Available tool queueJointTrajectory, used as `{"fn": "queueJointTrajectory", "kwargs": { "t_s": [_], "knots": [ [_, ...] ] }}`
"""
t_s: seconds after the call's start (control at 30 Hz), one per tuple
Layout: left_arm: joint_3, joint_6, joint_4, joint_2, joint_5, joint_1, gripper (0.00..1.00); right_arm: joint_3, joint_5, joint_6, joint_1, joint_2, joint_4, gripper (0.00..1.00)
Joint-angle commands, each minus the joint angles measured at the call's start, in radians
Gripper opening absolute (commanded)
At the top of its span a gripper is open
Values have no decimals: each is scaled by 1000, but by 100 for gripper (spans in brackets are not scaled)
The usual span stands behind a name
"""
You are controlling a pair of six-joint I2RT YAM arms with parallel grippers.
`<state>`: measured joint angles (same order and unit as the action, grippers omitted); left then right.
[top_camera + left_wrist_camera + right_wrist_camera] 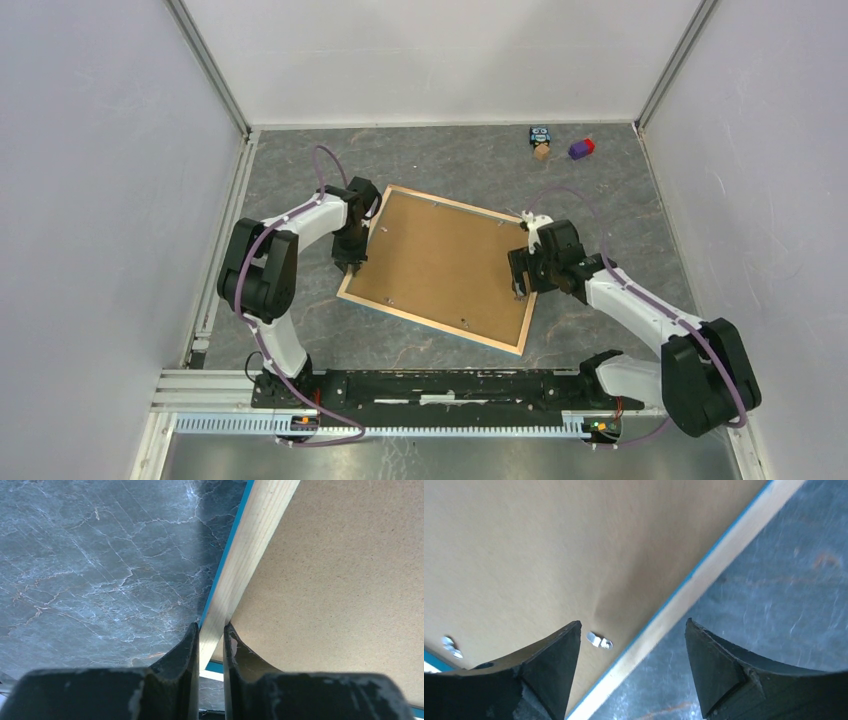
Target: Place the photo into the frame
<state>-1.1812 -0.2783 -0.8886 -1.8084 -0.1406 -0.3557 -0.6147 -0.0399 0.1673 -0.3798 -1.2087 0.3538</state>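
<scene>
The frame (366, 252) lies back up on the grey table, its pale wood border around a brown hardboard backing sheet (440, 265). The photo is hidden. My left gripper (351, 266) is shut on the frame's left border; in the left wrist view the fingers (189, 645) pinch the pale wood strip (250, 545) with its blue edge. My right gripper (520, 288) is open over the frame's right border; in the right wrist view its jaws straddle the wood strip (704, 575), one finger over the backing (549, 545), the other over the table.
A small metal tab (599, 640) sits on the backing near the right border. A small toy figure (541, 143) and a purple block (581, 148) lie at the far right of the table. White walls enclose the table on three sides.
</scene>
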Motion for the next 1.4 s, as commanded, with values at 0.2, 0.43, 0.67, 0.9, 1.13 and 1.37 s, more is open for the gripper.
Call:
{"fn": "queueJointTrajectory", "kwargs": {
  "t_s": [0.2, 0.43, 0.67, 0.9, 1.13, 1.37],
  "knots": [
    [5, -16, 20, 17, 28, -5, 2, 49, 111, 56, -104, 6, 46, 69],
    [55, -84, 33, 45, 128, -4, 2, 58, 218, 71, -120, -28, 10, 63],
    [194, -157, 62, 133, 116, -5, 2, 79, 304, 98, -120, -40, -87, 54],
    [247, -168, 99, 186, 136, -4, 2, 71, 379, 152, -119, -66, -153, 49],
    [258, -148, 124, 164, 205, -5, 2, 85, 434, 199, -119, -84, -205, 41],
    [259, -145, 130, 169, 213, -4, 2, 71, 423, 188, -119, -115, -205, 42]
  ]
}}
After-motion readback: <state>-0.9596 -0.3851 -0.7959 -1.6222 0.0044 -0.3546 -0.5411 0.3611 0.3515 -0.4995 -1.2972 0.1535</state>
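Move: The left fingers already pinch the frame's left side; the near-left corner lies about 5 cm back and 2 cm left of them. For the right hand, the frame's right side runs roughly 3 cm below and 1 cm to its right, about level fore and aft. A metal clip on the backing sits some 3 cm left and 2 cm back of that hand, and the near-right corner about 15 cm back and 2 cm left. Keeping its pinch on the frame's left side, the left hand drags it back about 4.5 cm, slightly to the right, tilting some 10 degrees. The right hand first dips back and down about 3 cm over the right side, then goes forward about 6 cm and a little right, turning clockwise some 15 degrees while its fingers close to about half their gap, straddling the wood. ##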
